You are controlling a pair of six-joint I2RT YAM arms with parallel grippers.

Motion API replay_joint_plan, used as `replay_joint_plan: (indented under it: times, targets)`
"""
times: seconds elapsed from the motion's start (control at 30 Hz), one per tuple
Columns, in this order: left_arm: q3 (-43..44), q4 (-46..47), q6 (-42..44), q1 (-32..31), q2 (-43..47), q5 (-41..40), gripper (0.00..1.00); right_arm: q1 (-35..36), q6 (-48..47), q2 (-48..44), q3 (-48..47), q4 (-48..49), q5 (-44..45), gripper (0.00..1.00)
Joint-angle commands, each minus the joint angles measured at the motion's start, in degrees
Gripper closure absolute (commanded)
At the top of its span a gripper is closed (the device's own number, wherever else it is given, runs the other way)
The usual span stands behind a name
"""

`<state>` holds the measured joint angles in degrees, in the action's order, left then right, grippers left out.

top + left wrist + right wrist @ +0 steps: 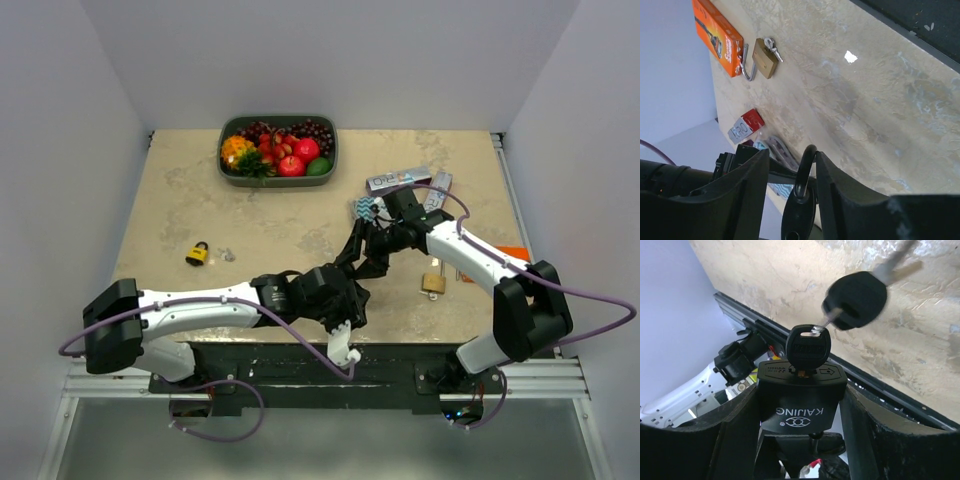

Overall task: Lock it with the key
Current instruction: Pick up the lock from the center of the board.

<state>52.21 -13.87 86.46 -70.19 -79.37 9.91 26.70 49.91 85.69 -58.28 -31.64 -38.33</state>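
Observation:
A black padlock (800, 400) marked KAIJING is held above the table with my right gripper (800, 407) shut on its body. A black-headed key (808, 346) sits in its keyhole, and a second key (855, 300) on the same ring hangs blurred beside it. In the left wrist view the padlock's shackle (806, 167) stands between my left gripper's (790, 170) fingers. The right finger (840, 195) touches the shackle, while the left finger (747, 190) stands apart from it. In the top view both grippers meet at the padlock (365, 262) near the table's front middle.
A brass padlock (433, 283) with a key lies at the front right, beside an orange box (512, 255). A yellow padlock (198, 254) and small keys (227, 254) lie at the left. A fruit tray (330, 150) stands at the back, and packets (398, 180) lie behind the grippers.

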Motion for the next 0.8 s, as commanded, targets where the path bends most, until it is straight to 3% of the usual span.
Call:
replay_joint_plan:
  times: [0.0,0.13,0.27,0.37,0.43,0.47,0.53,0.6,0.77]
  targets:
    - [3.52,1.13,2.40,-0.38,-1.13,-1.91,0.55,0.72,2.56,-3.25,-0.43,2.37,-4.56,1.00]
    - [3.96,-0.02,3.46,-0.38,-2.10,-3.75,0.68,1.07,2.74,-2.90,-0.69,2.46,-5.00,1.00]
    - [3.61,-0.02,3.72,-0.38,-1.57,-4.11,1.00,1.07,2.74,-2.99,-1.04,2.37,-5.26,1.00]
    - [3.17,0.51,1.79,-0.47,-1.22,-4.99,1.00,0.99,2.82,-2.98,-0.69,4.82,-7.80,0.97]
    - [4.39,-0.36,-2.68,-0.47,-0.35,-3.95,1.00,0.99,1.87,-2.90,-0.69,6.84,-9.30,0.69]
    - [5.01,-0.63,-5.13,-0.38,0.18,-3.24,1.00,0.99,1.34,-2.98,-1.13,7.29,-9.75,0.43]
    - [7.29,-2.29,-12.60,-0.03,2.02,-0.70,1.00,-0.06,-2.07,-2.55,-3.92,6.77,-10.19,0.22]
    - [9.22,-2.74,-21.18,1.28,3.78,1.50,1.00,-1.29,-5.68,-2.19,-6.83,5.89,-10.89,0.07]
    - [14.40,-2.92,-42.12,8.21,8.36,10.81,1.00,-3.58,-19.92,-3.95,-17.64,1.85,-3.79,0.01]
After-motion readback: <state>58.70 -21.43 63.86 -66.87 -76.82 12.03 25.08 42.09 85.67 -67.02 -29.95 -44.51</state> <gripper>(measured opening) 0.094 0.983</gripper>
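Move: From the left gripper, whose open fingers already straddle the shackle, the black lock's body lies about 5 cm ahead, 1 cm left and 1 cm lower. The right gripper already holds that body, the lock's middle roughly 2 cm back of its hand point. The brass padlock lies on the table some 20 cm right of the left gripper, 5 cm farther out and 13 cm lower; the blue-patterned bag sits about 24 cm ahead of it, 8 cm right. Hold the left gripper almost still and close its fingers to pinch the black lock's shackle while the right keeps the body steady. Only then open the right fingers wide, let go of the body and draw that hand up about 6 cm and forward about 3, away from the lock. As it clears, lift the left gripper some 3 cm with its hold kept, drifting left and turning about 25 degrees, partly counter-clockwise. ##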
